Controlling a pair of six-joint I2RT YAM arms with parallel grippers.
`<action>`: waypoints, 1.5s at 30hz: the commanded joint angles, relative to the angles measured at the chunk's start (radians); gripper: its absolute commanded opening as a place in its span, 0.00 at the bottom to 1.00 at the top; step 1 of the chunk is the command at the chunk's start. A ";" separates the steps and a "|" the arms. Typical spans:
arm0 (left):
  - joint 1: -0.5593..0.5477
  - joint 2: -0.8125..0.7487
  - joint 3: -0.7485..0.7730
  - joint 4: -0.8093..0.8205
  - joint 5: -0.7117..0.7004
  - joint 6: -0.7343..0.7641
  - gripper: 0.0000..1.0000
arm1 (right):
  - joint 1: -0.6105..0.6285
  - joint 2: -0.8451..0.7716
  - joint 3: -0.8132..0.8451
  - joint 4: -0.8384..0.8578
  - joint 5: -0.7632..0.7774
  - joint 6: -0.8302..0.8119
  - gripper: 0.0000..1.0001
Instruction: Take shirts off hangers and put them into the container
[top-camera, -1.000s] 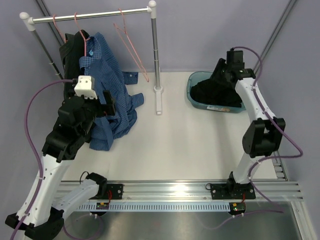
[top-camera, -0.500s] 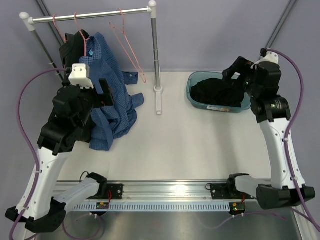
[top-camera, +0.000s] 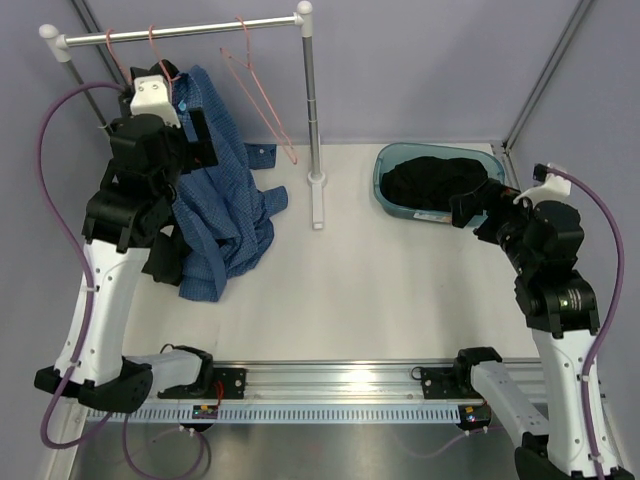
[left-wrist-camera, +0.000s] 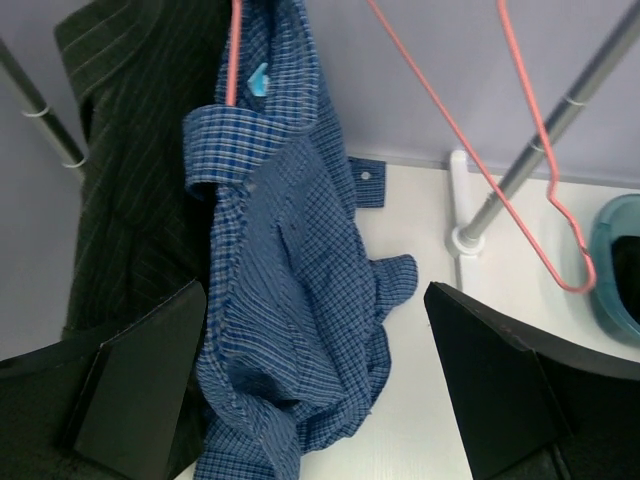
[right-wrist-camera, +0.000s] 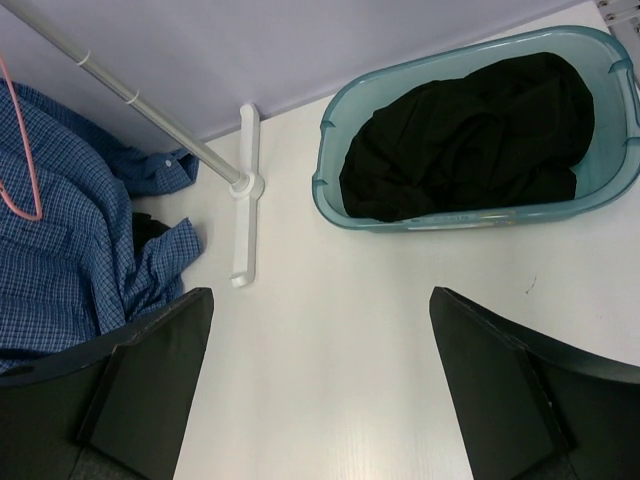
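Observation:
A blue checked shirt (top-camera: 228, 205) hangs by its collar from a pink hanger (left-wrist-camera: 232, 60) on the rail, its lower part heaped on the table. A dark pinstriped shirt (left-wrist-camera: 130, 180) hangs just left of it. A bare pink hanger (top-camera: 262, 95) dangles further right. A black shirt (top-camera: 435, 183) lies in the teal container (top-camera: 384, 190). My left gripper (top-camera: 188, 140) is open, held high in front of the blue shirt (left-wrist-camera: 290, 300) with nothing between its fingers. My right gripper (top-camera: 478, 214) is open over bare table near the container (right-wrist-camera: 335, 195), and it is empty.
The white-and-silver rail (top-camera: 180, 32) runs across the back left. Its upright post (top-camera: 312, 100) stands on a white foot (top-camera: 318, 205) between the shirts and the container. Purple walls close the back. An aluminium rail (top-camera: 350, 380) carries the arm bases at the near edge.
The right gripper opened over the container, left the black shirt inside and drew back toward the near right. The left arm rose and moved back toward the hanging shirts.

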 joint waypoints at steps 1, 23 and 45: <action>0.077 0.049 0.078 -0.007 -0.013 0.024 0.99 | 0.003 -0.058 -0.037 -0.016 -0.031 -0.028 1.00; 0.261 0.233 0.045 0.081 0.166 0.004 0.62 | 0.003 -0.067 -0.068 -0.065 -0.006 -0.058 0.99; 0.261 0.218 0.062 0.111 0.208 0.049 0.00 | 0.003 -0.035 -0.066 -0.093 -0.078 -0.059 1.00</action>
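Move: The blue shirt's collar hangs about 9 cm ahead of the left hand, 5 cm to its left and 7 cm lower. The black shirt hangs beside it, its middle some 13 cm to the left of the hand, 8 cm ahead and 15 cm below; the empty hanger is roughly 12 cm ahead and 10 cm to the right, 5 cm lower. From the right hand the collar is about 50 cm to the left and 16 cm ahead, near its own height. Forward, down and at first leftwards, the left hand swings in to the blue shirt's collar, ending about 9 cm farther out and some 8 cm lower, the fingers tipping down about 10 degrees. They narrow on the way and nearly shut, pinching the shirt front just under the collar. The right hand, wide open, draws back slightly and sinks about 4 cm. ##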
